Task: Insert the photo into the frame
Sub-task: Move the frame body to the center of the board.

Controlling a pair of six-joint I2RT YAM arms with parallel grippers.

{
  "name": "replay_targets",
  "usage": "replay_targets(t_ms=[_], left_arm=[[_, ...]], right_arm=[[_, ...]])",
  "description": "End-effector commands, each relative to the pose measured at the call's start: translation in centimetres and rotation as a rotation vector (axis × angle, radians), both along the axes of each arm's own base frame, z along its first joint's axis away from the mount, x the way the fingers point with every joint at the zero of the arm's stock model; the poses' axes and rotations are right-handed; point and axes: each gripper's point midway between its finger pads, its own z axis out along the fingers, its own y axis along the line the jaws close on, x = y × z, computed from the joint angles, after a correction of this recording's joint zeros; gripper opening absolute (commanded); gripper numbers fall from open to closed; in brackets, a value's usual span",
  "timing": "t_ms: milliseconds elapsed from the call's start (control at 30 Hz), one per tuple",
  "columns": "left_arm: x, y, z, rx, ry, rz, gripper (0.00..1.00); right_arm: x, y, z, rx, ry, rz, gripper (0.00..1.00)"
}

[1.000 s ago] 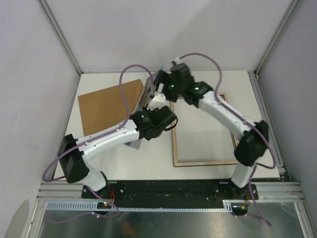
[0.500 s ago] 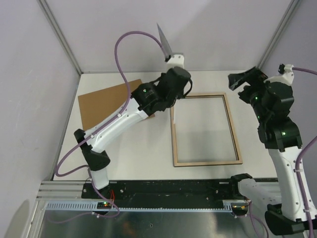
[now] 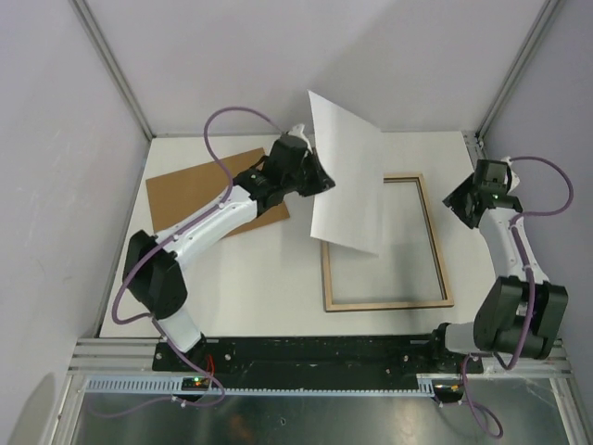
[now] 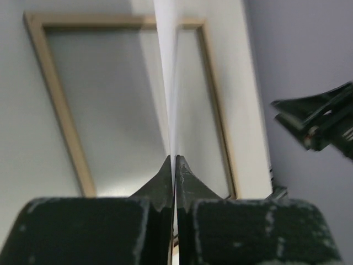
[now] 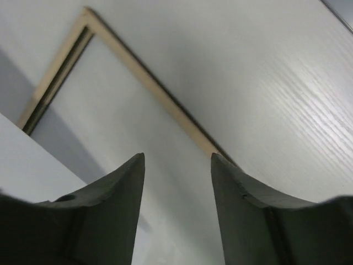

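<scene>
The photo (image 3: 347,176) hangs tilted in the air with its white back towards the top camera, over the left and far part of the frame (image 3: 389,304). My left gripper (image 3: 318,179) is shut on the photo's left edge. In the left wrist view the sheet (image 4: 168,72) runs edge-on out of the closed jaws (image 4: 175,160), with the frame (image 4: 60,121) below. The frame lies flat, its light wood back up. My right gripper (image 3: 454,200) stands open just right of the frame, holding nothing; its wrist view shows the gripper (image 5: 177,157) above the frame's wooden rail (image 5: 160,94) and a corner of the photo (image 5: 27,160).
A plain brown backing board (image 3: 195,190) lies flat at the left of the table, partly under my left arm. Grey walls and metal posts close in the back and sides. The right gripper (image 4: 317,118) shows at the right edge of the left wrist view.
The left arm has brought the photo from edge-on, high at the back, to tilted over the frame. The right arm has let go, pulled away and folded down beside the frame's right edge.
</scene>
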Motion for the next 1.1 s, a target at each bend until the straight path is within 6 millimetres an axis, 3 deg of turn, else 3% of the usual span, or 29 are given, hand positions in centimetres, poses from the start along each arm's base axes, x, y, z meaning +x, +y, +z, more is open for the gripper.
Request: replay_targets(t_ms=[0, 167, 267, 467, 767, 1067], left_arm=[[-0.9, 0.1, 4.1, -0.21, -0.079, -0.129, 0.0], [-1.1, 2.3, 4.1, -0.198, -0.111, -0.135, 0.0], [-1.5, 3.0, 4.6, -0.203, -0.126, -0.147, 0.0], [-2.0, 3.8, 5.5, -0.22, -0.141, -0.176, 0.0], [-1.1, 5.0, 7.7, -0.25, -0.185, -0.216, 0.0], [-1.5, 6.3, 8.5, -0.287, -0.186, -0.33, 0.0]], right_arm=[[1.7, -3.2, -2.9, 0.006, 0.008, -0.101, 0.45], [1.2, -3.6, -8.3, 0.036, 0.125, -0.135, 0.29], [-0.1, -3.3, -11.3, 0.046, 0.198, -0.139, 0.17], [-2.7, -2.0, -14.7, 0.061, 0.276, -0.131, 0.05], [-4.4, 3.3, -16.0, 0.105, 0.293, -0.036, 0.0], [-3.9, 10.3, -15.5, 0.188, 0.258, 0.116, 0.0]])
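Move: The right hand, open and empty, has the frame's right side almost directly beneath it, about 15 cm down and no more than 1 cm to the left or farther out; the frame body's middle lies some 16 cm left, and the board's right edge 15 cm right. From the left hand, holding the photo, the frame's right side is roughly 29 cm right and 26 cm down, its middle about 13 cm right, and the brown backing some 31 cm left and 10 cm farther out. Down nearly 15 cm with a short swing of 3 cm to the right, the right hand shuts its fingers, then sweeps some 10 cm left low over the board, closed tips bearing on the outer face of the frame's right side. The left hand keeps the photo pinched, dips about 5 cm, rises 10 and drifts 6 cm left, turning some 20 degrees. ##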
